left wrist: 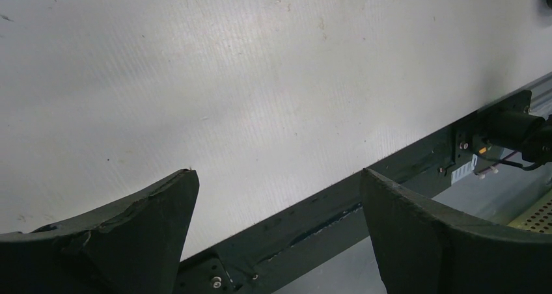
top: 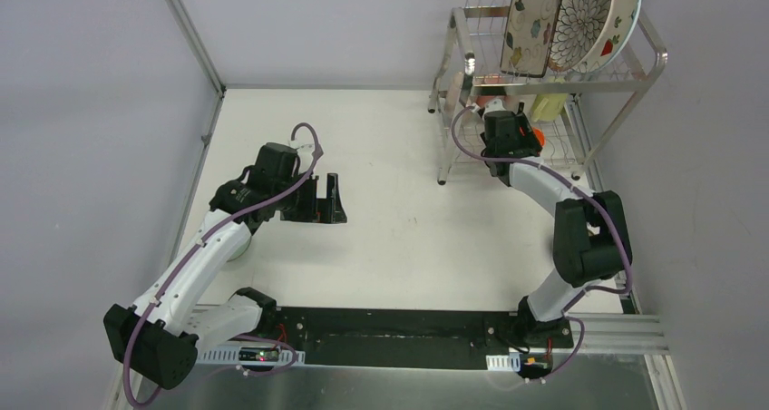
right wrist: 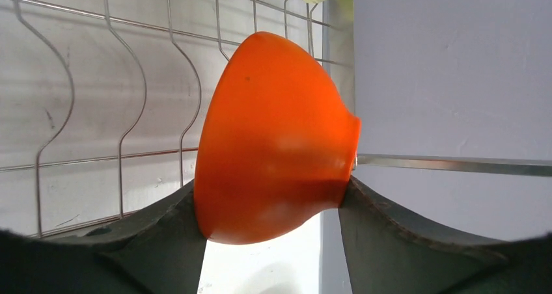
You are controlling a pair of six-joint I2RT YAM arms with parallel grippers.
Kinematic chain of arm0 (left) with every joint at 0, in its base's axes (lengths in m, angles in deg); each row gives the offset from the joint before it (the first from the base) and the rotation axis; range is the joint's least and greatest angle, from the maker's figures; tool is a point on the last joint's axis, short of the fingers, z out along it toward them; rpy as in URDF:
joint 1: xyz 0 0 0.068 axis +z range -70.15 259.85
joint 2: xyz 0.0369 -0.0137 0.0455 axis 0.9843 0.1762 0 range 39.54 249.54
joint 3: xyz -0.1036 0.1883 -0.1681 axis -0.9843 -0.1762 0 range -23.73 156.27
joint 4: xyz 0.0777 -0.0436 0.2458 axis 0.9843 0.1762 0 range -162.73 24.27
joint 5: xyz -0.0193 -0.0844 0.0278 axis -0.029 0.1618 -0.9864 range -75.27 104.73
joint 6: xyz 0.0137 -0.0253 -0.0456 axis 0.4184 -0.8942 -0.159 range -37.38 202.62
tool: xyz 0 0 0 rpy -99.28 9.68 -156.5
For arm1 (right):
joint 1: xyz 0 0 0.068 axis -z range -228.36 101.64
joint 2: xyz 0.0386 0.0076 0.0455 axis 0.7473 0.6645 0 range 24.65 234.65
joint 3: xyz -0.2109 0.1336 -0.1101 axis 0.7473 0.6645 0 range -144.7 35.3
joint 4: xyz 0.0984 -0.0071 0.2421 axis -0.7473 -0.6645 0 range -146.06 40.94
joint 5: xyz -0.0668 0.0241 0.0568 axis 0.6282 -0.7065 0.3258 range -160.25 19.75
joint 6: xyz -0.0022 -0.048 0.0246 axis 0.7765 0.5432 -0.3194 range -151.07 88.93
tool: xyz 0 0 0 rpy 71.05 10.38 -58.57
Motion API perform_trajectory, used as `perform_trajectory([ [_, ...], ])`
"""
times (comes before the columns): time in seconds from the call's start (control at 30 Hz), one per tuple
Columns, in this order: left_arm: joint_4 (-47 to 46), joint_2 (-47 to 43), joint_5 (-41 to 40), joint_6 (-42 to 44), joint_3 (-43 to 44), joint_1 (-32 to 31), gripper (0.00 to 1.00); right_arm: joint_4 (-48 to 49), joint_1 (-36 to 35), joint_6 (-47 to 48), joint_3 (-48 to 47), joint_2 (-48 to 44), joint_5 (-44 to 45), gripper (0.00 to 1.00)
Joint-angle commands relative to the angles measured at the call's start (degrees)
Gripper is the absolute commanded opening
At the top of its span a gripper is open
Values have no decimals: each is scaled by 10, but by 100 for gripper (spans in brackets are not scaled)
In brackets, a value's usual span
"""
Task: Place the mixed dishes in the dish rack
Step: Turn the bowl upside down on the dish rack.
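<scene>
The silver wire dish rack point(top: 649, 58) stands at the far right. Two plates lean in its upper slots: a floral rectangular plate point(top: 532, 22) and a brown-petal round plate point(top: 582, 17) with a white strawberry rim point(top: 624, 15). My right gripper point(right wrist: 270, 196) is shut on a red-orange bowl point(right wrist: 276, 144), held on its side above the rack's wire lower shelf point(right wrist: 84, 112). From above, only a sliver of the red-orange bowl point(top: 538, 137) shows past that wrist. A yellow cup point(top: 548, 108) sits on the lower shelf beyond it. My left gripper point(top: 326, 201) hangs open over bare table at centre left.
The black mounting rail point(left wrist: 390, 170) runs along the near table edge, with the right arm's base point(left wrist: 521, 134) on it. A grey wall point(right wrist: 455, 66) stands close behind the rack on the right. White table surface point(top: 390, 174) lies between the arms.
</scene>
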Motion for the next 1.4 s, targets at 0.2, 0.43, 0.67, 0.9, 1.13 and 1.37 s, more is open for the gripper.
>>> perform_trajectory([
  [0.2, -11, -14, -14, 5, -5, 0, 99, -15, 19, 86, -84, 74, 20, 42],
  [0.43, -11, -15, -13, 5, -5, 1, 99, -26, 55, 96, -127, 131, 27, 45],
  [0.67, -11, -15, -13, 5, -5, 1, 99, -54, 71, 78, -150, 167, 23, 58],
  [0.9, -11, -9, -15, 6, -4, 1, 99, -175, 67, -1, -190, 171, -3, 78],
  [1.13, -11, -5, -15, 6, -5, 1, 99, -242, 64, -30, -220, 152, -17, 92],
  [1.37, -11, -1, -13, 6, -5, 1, 99, -305, 57, -74, -234, 131, -35, 86],
])
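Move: The orange bowl is already gripped by the right hand; the spot it is taken to, at the right end of the lower shelf of the dish rack, is about 6 cm ahead, 6 cm to the right and 5 cm below. The green cup stands roughly 8 cm ahead, 4 cm right and 4 cm below, the white mug 7 cm ahead, 5 cm left and equally low. From the idle left hand that spot lies some 23 cm ahead and 50 cm right, about 9 cm lower. The orange bowl, still pinched between the right fingers, travels about 4 cm forward, 5 cm right and 3.5 cm down onto the lower shelf, the wrist tilting its fingers downward. The fingers then open from two-thirds to nearly wide and let it go, while the hand backs off some 2 cm and keeps tipping down, nearly 20 degrees in all. ##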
